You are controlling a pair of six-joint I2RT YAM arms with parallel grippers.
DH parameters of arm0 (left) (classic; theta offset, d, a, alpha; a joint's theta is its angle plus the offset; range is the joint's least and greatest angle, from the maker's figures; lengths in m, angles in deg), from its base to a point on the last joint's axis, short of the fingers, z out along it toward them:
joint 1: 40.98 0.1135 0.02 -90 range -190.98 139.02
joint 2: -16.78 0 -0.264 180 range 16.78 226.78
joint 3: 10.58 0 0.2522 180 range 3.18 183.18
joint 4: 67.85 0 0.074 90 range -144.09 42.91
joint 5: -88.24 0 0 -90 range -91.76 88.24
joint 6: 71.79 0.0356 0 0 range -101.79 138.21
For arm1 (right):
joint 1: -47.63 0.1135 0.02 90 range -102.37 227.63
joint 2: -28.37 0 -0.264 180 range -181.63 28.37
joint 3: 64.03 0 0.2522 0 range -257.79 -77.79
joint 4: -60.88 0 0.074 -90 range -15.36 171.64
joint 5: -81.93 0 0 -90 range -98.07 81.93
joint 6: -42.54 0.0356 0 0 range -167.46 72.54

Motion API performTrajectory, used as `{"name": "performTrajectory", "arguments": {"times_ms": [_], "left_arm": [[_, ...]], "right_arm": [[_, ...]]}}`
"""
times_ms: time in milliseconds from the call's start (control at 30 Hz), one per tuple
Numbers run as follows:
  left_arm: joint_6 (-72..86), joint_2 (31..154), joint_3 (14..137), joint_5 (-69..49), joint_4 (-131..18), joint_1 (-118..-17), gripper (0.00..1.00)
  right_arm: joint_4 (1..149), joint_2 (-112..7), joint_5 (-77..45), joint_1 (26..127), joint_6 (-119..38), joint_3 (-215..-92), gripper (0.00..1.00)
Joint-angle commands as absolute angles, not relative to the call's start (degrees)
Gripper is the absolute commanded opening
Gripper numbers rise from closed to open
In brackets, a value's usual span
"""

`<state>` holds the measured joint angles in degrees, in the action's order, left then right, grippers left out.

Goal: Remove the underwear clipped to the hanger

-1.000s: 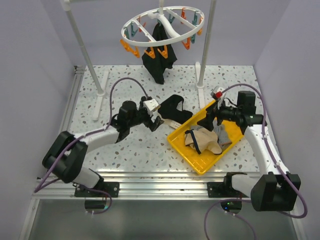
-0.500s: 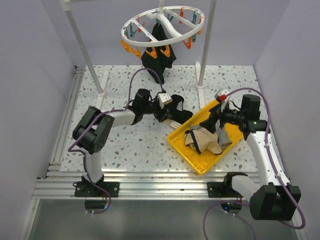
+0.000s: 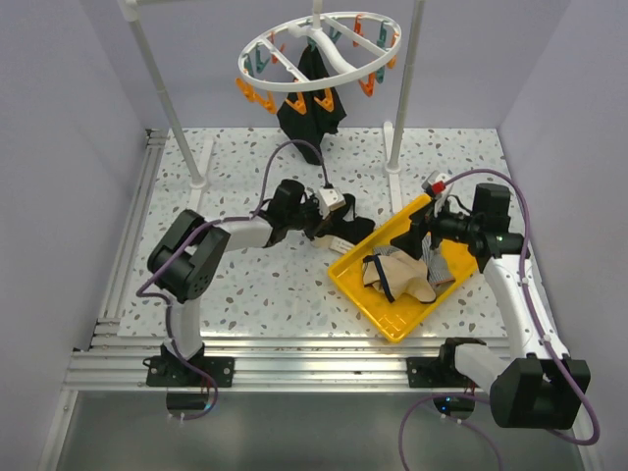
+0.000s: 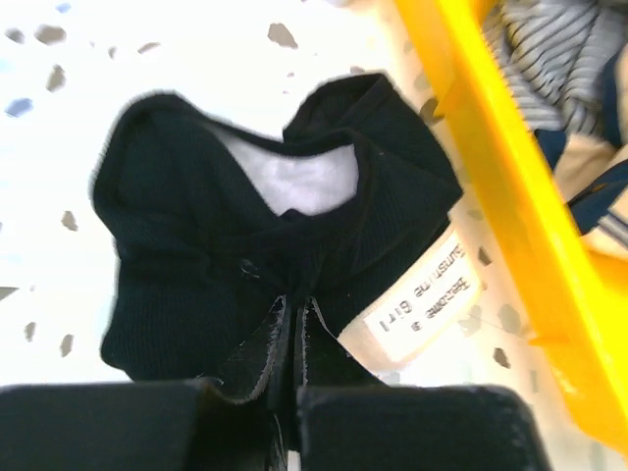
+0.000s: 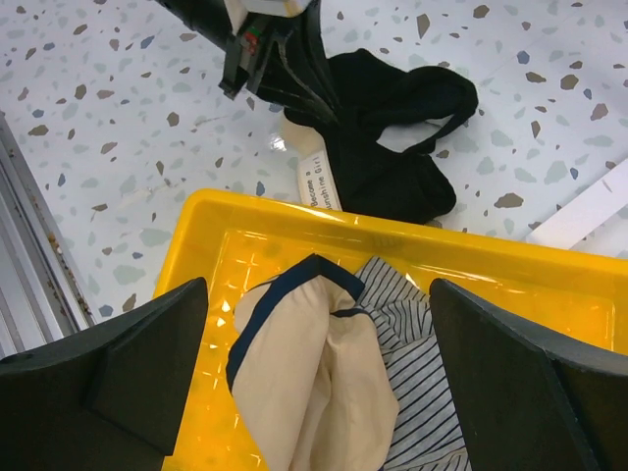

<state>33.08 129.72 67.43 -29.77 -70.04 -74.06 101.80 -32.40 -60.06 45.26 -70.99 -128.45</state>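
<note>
The hanger [image 3: 319, 49] is a white ring with orange and teal pegs at the back, and one black underwear [image 3: 312, 113] still hangs clipped to it. Another black underwear [image 3: 348, 209] lies on the table just left of the yellow tray. My left gripper [image 3: 334, 221] is shut on its fabric; in the left wrist view the fingers [image 4: 294, 324] pinch a fold of the black underwear [image 4: 196, 245] beside its white label. My right gripper [image 5: 319, 392] is open above the tray, over the beige underwear [image 5: 314, 373] and the striped underwear [image 5: 422, 334].
The yellow tray [image 3: 378, 314] sits at the right centre, and its rim [image 5: 294, 211] almost touches the black garment. Two white upright poles [image 3: 167, 98] [image 3: 404, 78] stand at the back. An aluminium rail [image 3: 294, 348] runs along the near edge.
My left arm reached right to the black underwear on the table, and its gripper went from open to shut on the fabric. The right arm barely moved and stays open.
</note>
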Motion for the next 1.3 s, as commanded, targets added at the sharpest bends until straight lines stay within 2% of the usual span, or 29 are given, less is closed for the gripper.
{"name": "performTrajectory", "arguments": {"times_ms": [0,167,267,367,467,600,700,933,1133,1267], "left_arm": [[29.4,121.1,64.7,-28.4,-79.6,-73.9,0.0],[19.5,112.2,58.8,-34.0,-89.8,-74.3,0.0],[11.0,108.8,52.7,-39.6,-102.9,-74.8,0.0],[4.3,106.7,48.3,-43.2,-109.2,-75.9,0.0],[-1.1,105.6,46.2,-46.1,-117.0,-77.5,0.0],[-4.9,107.3,48.1,-50.6,-119.9,-81.0,0.0],[-3.5,109.9,50.9,-52.3,-117.1,-84.0,0.0],[7.4,120.2,60.0,-49.9,-99.7,-90.3,0.0],[14.2,132.1,71.7,-43.2,-85.6,-93.3,0.0],[19.8,137.6,76.0,-34.6,-76.1,-94.9,0.0]], "right_arm": [[100.2,-32.6,-60.8,44.8,-69.7,-131.1,0.99],[99.0,-32.6,-60.2,44.6,-68.0,-131.1,0.99],[98.0,-32.8,-58.4,44.5,-66.5,-131.2,0.99],[97.2,-32.6,-55.8,44.5,-64.3,-131.7,0.99],[94.8,-32.4,-50.7,44.1,-60.2,-131.9,0.99],[92.3,-32.7,-39.6,43.6,-54.6,-133.4,0.99],[90.7,-32.6,-33.9,42.9,-51.2,-134.4,0.99],[89.1,-31.4,-29.3,41.5,-48.4,-135.4,0.99],[89.8,-30.8,-30.4,41.0,-47.9,-135.4,0.99],[90.3,-30.3,-31.4,41.0,-47.9,-134.9,0.99]]}}
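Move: The left gripper is already shut on the black underwear on the table. The yellow box it must reach has its middle about 22 cm to this hand's right and 13 cm back, roughly level with it. In the box, the beige underwear lies some 20 cm right and 15 cm back, the striped underwear about 28 cm right and 10 cm back. From the right gripper, the box's middle is roughly 15 cm below and 3 cm back, neither left nor right. Lift the black underwear with the left gripper nearly 20 cm, drawing it back early in the rise, then swing it right over the yellow box and lower it about 14 cm, keeping the fingers shut. Meanwhile clear the wide-open right gripper away to the right and forward, rising slightly and turning clockwise. ##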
